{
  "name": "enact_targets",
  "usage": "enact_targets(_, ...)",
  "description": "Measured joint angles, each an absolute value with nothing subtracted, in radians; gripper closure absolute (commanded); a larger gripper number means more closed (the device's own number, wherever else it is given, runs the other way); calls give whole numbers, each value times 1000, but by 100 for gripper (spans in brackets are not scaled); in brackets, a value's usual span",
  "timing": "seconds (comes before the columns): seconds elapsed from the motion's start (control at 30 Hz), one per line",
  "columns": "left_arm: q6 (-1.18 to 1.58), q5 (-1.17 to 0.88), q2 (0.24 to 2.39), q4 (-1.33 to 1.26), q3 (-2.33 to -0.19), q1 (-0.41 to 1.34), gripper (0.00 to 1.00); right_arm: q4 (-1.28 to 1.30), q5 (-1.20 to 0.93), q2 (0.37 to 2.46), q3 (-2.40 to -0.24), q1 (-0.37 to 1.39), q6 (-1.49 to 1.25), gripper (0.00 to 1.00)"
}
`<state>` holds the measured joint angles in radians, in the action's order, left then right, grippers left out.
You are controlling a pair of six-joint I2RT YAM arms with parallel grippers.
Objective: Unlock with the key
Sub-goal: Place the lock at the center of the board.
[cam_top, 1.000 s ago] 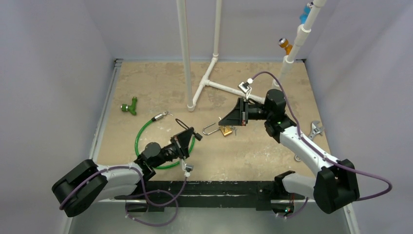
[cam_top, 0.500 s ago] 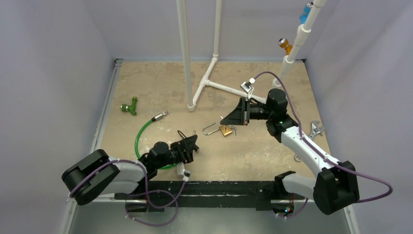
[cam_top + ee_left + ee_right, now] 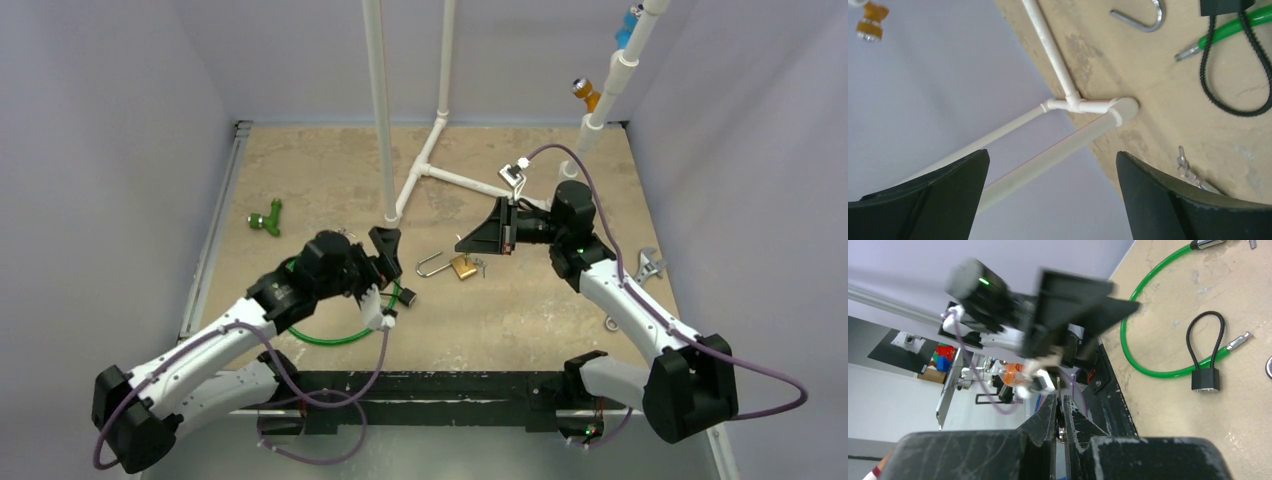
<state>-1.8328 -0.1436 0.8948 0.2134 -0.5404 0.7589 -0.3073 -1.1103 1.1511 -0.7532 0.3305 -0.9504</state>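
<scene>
A brass padlock (image 3: 463, 268) with a silver shackle (image 3: 431, 265) lies on the tan table, mid-field. My right gripper (image 3: 461, 244) hovers just beyond it, shut on a thin metal key (image 3: 1058, 388) whose blade pokes out between the fingertips; in the right wrist view that gripper (image 3: 1058, 401) points toward the left arm. My left gripper (image 3: 386, 262) is raised left of the padlock and stands wide open, empty. Its wrist view shows both fingers (image 3: 928, 200) apart, with the shackle (image 3: 1144, 17) at the top edge.
A black cable lock (image 3: 407, 297) lies on a green cable loop (image 3: 335, 339) under the left gripper. A white PVC pipe frame (image 3: 425, 165) stands behind. A green fitting (image 3: 266, 219) sits far left, a wrench (image 3: 648, 267) at the right edge.
My left gripper went from shut to wide open while its arm lifted and swung away from the near edge toward the pipe frame. The right gripper with the key hardly moved.
</scene>
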Motion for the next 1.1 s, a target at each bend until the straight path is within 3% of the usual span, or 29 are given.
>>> enact_targets(0.2,-1645,-244,960,784,-1024,733,0,-317,-1110,1145,-753,327,-958,100)
enact_targets(0.37,-1437,-371,1213,1101,-1263,732,0,-331,-1113,1134,-753,319,-977,100)
enact_targets(0.5,-1335,-464,1381,1166,-1294,725,2,-358,-1122,1106,-752,278,-1009,100)
enact_targets(0.7,-1294,-540,1541,1217,-1294,722,15,-425,-1139,1018,-713,205,-1060,100)
enact_targets(1.1,-1257,-546,1756,1014,-1294,722,33,-609,-1169,961,-624,94,-1215,100)
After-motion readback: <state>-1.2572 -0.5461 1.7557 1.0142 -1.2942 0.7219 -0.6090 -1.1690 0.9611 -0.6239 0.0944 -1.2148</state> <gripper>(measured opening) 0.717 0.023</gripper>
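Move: The black cable lock lies on the board about 5 cm back and 5 cm to the right of the open left hand, some 13 cm below it. The brass padlock is roughly 11 cm to the right of the black lock and 7 cm farther out; the green hose's near metal end is some 4 cm beyond the lock and 4 cm to its left. From the right hand, the black lock lies about 10 cm left, 1 cm back and 25 cm down. Up some 8 cm first, then back and down in an arc, the left hand drops about 17 cm from its peak towards the black lock, drifting right and tipping some 70 degrees until its fingers point mostly down. It comes slightly forward again late, narrowing its open fingers partway to straddle the line to the lock. The right hand, still pinching its small key, draws off right and up. ##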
